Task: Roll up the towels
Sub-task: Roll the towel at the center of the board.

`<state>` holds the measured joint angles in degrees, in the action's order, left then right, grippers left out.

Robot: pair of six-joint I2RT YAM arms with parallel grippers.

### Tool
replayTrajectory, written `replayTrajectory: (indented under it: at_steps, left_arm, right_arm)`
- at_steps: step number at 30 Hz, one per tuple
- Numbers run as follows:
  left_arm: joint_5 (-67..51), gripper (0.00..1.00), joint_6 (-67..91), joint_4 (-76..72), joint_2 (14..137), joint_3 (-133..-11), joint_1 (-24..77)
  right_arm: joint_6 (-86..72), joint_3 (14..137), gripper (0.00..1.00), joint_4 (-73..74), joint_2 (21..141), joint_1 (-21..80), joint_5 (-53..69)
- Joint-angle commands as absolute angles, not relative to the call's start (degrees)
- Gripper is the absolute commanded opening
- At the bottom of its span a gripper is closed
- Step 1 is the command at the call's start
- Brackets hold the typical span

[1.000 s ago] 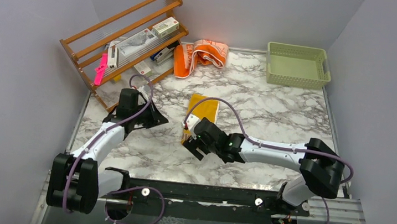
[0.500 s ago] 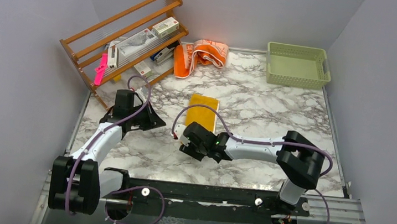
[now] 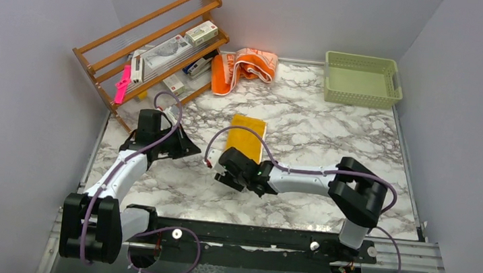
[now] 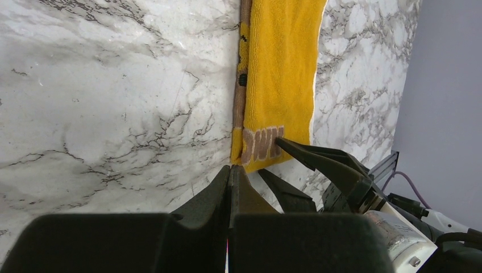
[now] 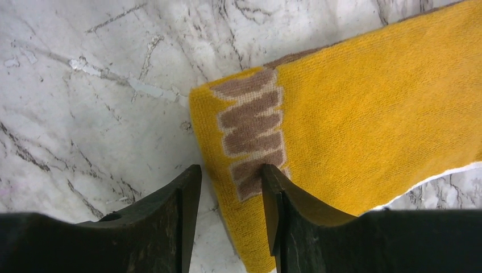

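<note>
A mustard-yellow towel (image 3: 247, 136) lies flat on the marble table (image 3: 319, 145), with a brown woven pattern at its near end (image 5: 250, 128). My right gripper (image 5: 230, 170) is low over that near end with its jaws partly apart. One finger rests on the pattern, the other over bare marble, and the towel's edge runs between them. Just left of the towel's near corner (image 4: 250, 153), my left gripper (image 4: 230, 168) is shut and holds nothing. From the left wrist I see the right gripper (image 4: 270, 154) beside it. An orange and peach towel (image 3: 246, 66) lies crumpled at the back.
A wooden rack (image 3: 153, 46) holding boxes leans at the back left, with a pink item (image 3: 122, 83) at its lower end. A pale green basket (image 3: 361, 79) stands at the back right. Grey walls close in the table on three sides.
My right gripper has moved left along the towel's near end and its jaws have narrowed. My left gripper has barely moved and stayed shut.
</note>
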<state>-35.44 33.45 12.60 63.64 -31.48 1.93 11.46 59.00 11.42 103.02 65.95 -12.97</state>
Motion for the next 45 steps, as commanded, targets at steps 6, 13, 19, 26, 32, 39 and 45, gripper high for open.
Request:
replayTrajectory:
  at_steps: [6,13,19,26,32,39,45]
  left_arm:
    - [-38.37,0.00,31.91,13.79,63.68,-33.75,1.46]
    - [-39.82,0.00,32.38,14.77,61.74,-33.23,1.41]
    - [-41.91,0.00,33.77,15.69,58.50,-32.30,1.45]
    - [-44.47,0.00,36.33,15.61,54.54,-29.64,1.53]
    - [-44.41,0.00,39.04,15.31,51.24,-27.94,2.64]
    - [-41.81,0.00,42.89,12.27,50.13,-25.50,6.91]
    - [-34.57,0.00,47.41,4.47,54.98,-24.28,17.20]
  right_arm:
    - [9.60,60.48,0.33,15.90,111.19,64.85,-12.61]
    - [4.47,60.66,0.01,17.87,109.21,62.90,-1.80]
    - [0.06,64.16,0.01,21.95,106.51,59.72,17.29]
    - [0.48,72.62,0.01,29.42,111.87,53.83,35.78]
    - [0.53,80.20,0.01,36.13,118.64,48.78,46.01]
    - [-0.67,85.14,0.01,39.95,125.25,43.91,54.25]
    - [-1.78,86.13,0.01,40.82,130.14,41.98,56.75]
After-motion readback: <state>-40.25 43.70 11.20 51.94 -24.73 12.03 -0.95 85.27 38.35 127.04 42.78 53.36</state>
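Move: The folded yellow towel's near end is right at the right fingers, half open around its edge, with its middle about 1 cm ahead and 1 cm left. From there the towel runs outward, its far end some 20 cm ahead. The orange towel lies about 38 cm ahead and 1 cm left, the green basket roughly 37 cm ahead and 38 cm right. From the shut left gripper, the yellow towel's near end is about 5 cm back, 10 cm right and 8 cm below. Ease the right gripper a little left and forward onto the towel's near end, close the fingers and pinch it, then swing the wrist some 70 degrees so the fingers turn back towards the base, drawing back about 4-5 cm meanwhile before easing 2 cm forward again. Lift the shut left gripper 3 cm and bring it back and right about 8 cm, towards the near end, sinking slightly last. ##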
